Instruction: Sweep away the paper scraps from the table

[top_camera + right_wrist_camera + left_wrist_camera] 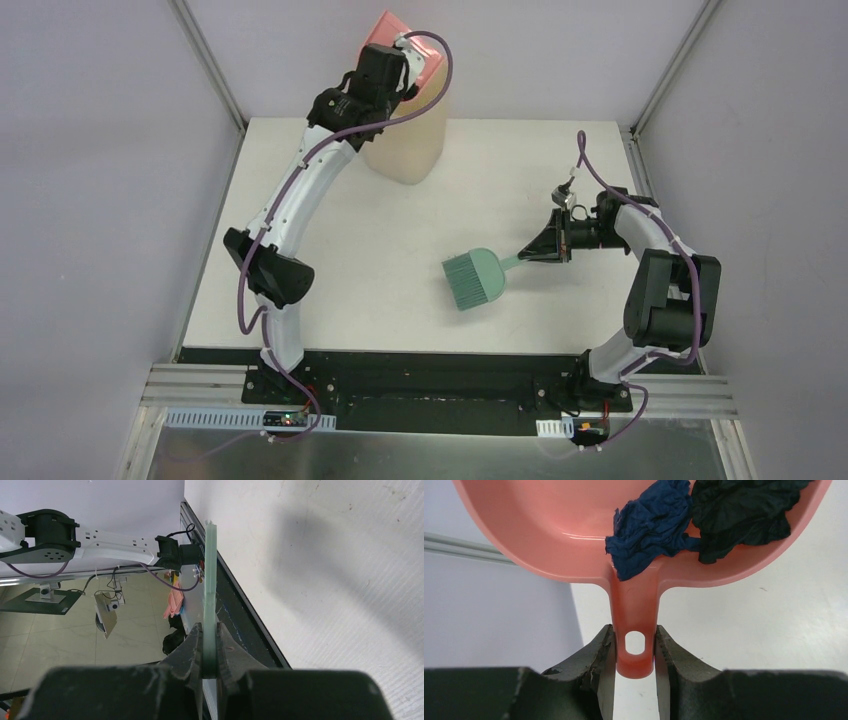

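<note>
My left gripper is shut on the handle of the pink dustpan. In the top view my left gripper holds the dustpan tilted up above the cream bin at the back of the table. Two paper scraps lie in the pan, a dark blue wad and a black wad. My right gripper is shut on the thin handle of the green brush, whose head is held above mid-table, bristles pointing left. I see no scraps on the tabletop.
The left arm's elbow hangs over the table's left side. A black strip runs along the front edge. Aluminium posts and grey walls close in the back and sides.
</note>
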You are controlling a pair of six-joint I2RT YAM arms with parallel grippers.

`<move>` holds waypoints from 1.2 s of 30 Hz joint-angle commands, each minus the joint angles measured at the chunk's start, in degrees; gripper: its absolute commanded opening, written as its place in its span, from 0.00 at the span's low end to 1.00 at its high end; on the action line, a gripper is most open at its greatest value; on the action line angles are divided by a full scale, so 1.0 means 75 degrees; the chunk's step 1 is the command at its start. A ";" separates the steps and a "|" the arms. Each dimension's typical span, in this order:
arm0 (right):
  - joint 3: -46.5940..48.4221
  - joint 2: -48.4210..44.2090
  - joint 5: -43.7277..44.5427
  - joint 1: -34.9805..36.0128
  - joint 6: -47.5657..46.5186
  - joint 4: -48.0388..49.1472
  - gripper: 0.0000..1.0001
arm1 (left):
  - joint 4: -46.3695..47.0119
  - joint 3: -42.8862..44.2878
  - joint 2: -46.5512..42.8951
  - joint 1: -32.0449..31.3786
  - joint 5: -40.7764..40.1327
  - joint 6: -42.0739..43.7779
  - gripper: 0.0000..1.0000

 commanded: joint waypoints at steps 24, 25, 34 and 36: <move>0.0542 -0.0176 -0.0226 0.0008 -0.1215 -0.0971 0.00 | 0.9171 -0.2896 0.0441 0.1021 -0.2016 0.8967 0.17; 0.0543 -0.0173 -0.0230 0.0003 -0.1215 -0.0981 0.00 | 0.9175 -0.2963 0.0428 0.1027 -0.2007 0.8995 0.17; 0.0568 -0.0187 -0.0234 0.0003 -0.1284 -0.1053 0.00 | 1.0485 -0.3877 0.0162 0.1019 -0.1801 1.0170 0.15; 0.0564 -0.0199 -0.0223 0.0003 -0.1285 -0.1053 0.00 | 1.1062 -0.4191 0.0117 0.0979 -0.1667 1.0620 0.17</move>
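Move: The left hand holds the loaded dustpan by its handle just above rim height at the bin, whose middle is about 12 cm ahead, 4 cm to the right and some 19 cm below. In the pan, the blue scrap lies roughly 5 cm ahead, 4 cm right and 6 cm above that hand; the black scrap sits about 5 cm farther right. From the right hand, still holding the brush, the bin is some 33 cm ahead and 29 cm left, about level. Keeping its grip on the dustpan handle, the left hand swings forward, to its left and up, about 8 cm left and 6 cm up, then carries on forward while sinking some 3 cm, making about 12 cm of forward reach in all, and eases to a stop beside the bin's left rim. As it goes, the wrist rolls over to the right by some 55 degrees, left side rising, and lifts the fingers from slanting down to about level, so that the pan stands on edge with its right side turned down to the bin. ##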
